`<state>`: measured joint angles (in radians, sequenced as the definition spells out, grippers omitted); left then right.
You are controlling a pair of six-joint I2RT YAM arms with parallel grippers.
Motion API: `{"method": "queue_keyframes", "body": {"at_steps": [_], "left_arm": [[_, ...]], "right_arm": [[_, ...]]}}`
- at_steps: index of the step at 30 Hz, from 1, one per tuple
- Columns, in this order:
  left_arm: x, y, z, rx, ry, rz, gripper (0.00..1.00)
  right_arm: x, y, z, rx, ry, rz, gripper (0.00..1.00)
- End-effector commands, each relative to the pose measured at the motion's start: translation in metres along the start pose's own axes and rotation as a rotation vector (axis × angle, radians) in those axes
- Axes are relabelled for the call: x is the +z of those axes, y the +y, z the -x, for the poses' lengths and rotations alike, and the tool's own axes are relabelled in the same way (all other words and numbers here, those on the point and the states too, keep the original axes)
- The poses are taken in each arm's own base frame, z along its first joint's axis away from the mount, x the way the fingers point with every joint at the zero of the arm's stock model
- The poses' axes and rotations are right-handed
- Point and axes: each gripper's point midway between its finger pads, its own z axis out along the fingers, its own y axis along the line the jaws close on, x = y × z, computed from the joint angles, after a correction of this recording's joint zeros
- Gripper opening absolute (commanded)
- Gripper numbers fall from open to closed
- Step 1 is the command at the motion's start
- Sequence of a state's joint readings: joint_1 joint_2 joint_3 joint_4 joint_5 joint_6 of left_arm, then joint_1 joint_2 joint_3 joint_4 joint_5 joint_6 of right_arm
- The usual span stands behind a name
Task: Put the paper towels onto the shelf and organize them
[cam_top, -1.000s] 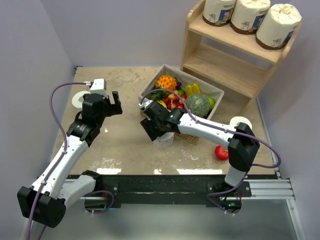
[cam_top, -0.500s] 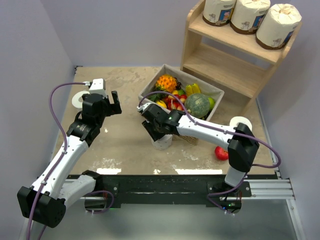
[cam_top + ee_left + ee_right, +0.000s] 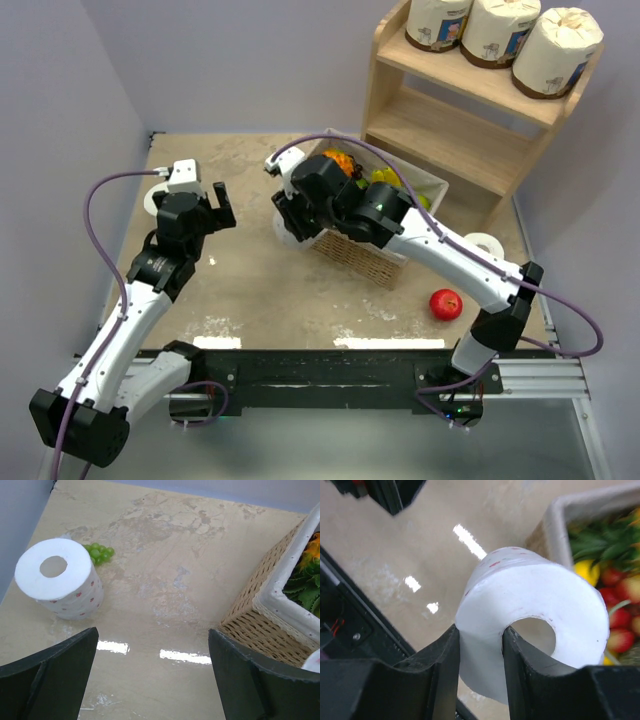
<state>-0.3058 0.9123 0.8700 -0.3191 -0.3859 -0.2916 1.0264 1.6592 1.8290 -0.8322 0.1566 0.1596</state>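
My right gripper (image 3: 292, 222) is shut on a bare white paper towel roll (image 3: 530, 590), one finger in its core and one outside its wall. It holds the roll off the table by the basket's left corner; a sliver of the roll shows in the top view (image 3: 283, 234). My left gripper (image 3: 226, 205) is open and empty above the table. A second white roll (image 3: 57, 577) stands at the far left and a third (image 3: 484, 243) at the right. Three wrapped rolls (image 3: 494, 32) stand on the top tier of the wooden shelf (image 3: 450, 135); the lower tier is bare.
A wicker basket (image 3: 360, 255) of fruit sits mid-table in front of the shelf, its corner also in the left wrist view (image 3: 260, 620). A red apple (image 3: 445, 303) lies at the front right. Green grapes (image 3: 98, 553) lie behind the left roll.
My right gripper closed on the white roll that stood in front of the basket and lifted it up and back to the left. My left gripper shifted slightly left.
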Motion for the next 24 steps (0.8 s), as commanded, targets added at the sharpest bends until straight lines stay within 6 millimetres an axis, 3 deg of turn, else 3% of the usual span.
{"method": "queue_keyframes", "body": {"at_steps": [1,5,6,11,14,17,24], "left_arm": [[-0.002,0.006,0.011,-0.004,-0.052,0.022,0.97],[-0.003,0.003,0.012,-0.008,-0.049,0.009,0.97],[-0.003,0.002,0.012,-0.007,-0.051,0.003,0.97],[-0.004,-0.001,0.012,-0.014,-0.052,-0.015,0.97],[-0.004,-0.004,0.012,-0.015,-0.049,-0.031,0.97],[-0.004,-0.006,0.011,-0.017,-0.044,-0.043,0.97],[-0.005,-0.007,0.012,-0.021,-0.049,-0.052,0.97]], "right_arm": [[-0.055,-0.061,0.061,-0.139,-0.135,-0.277,0.33],[-0.071,-0.122,0.078,-0.16,-0.134,-0.466,0.33],[-0.075,-0.149,0.079,-0.133,-0.124,-0.525,0.33],[-0.109,-0.243,0.067,-0.072,-0.078,-0.777,0.33],[-0.123,-0.276,0.059,-0.088,-0.065,-0.848,0.33],[-0.128,-0.294,0.047,-0.154,-0.032,-0.903,0.33],[-0.143,-0.337,0.021,-0.097,0.045,-0.988,0.33]]}}
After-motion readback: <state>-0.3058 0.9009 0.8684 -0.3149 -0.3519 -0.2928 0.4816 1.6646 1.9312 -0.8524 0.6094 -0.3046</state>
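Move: Some 23 cm ahead of the right hand, 31 cm to its right and about 5 cm below is the middle board of the shelf, still empty; the hand already holds a paper towel roll. The fruit basket is about 16 cm ahead, 12 cm right and 17 cm below. A second bare roll stands on the table roughly 4 cm ahead and 36 cm right, 19 cm down. From the left hand, that board is about 15 cm ahead and 51 cm right, nearly level. Swinging the pinched paper towel roll over the fruit basket towards the shelf's middle board, the right hand goes some 27 cm right and 17 cm forward. It climbs about 10 cm early on, then sinks around 4 cm and slows. The wrist turns clockwise by about 35 degrees, rolls its left side down and raises the fingertips, while the fingers keep their hold. ##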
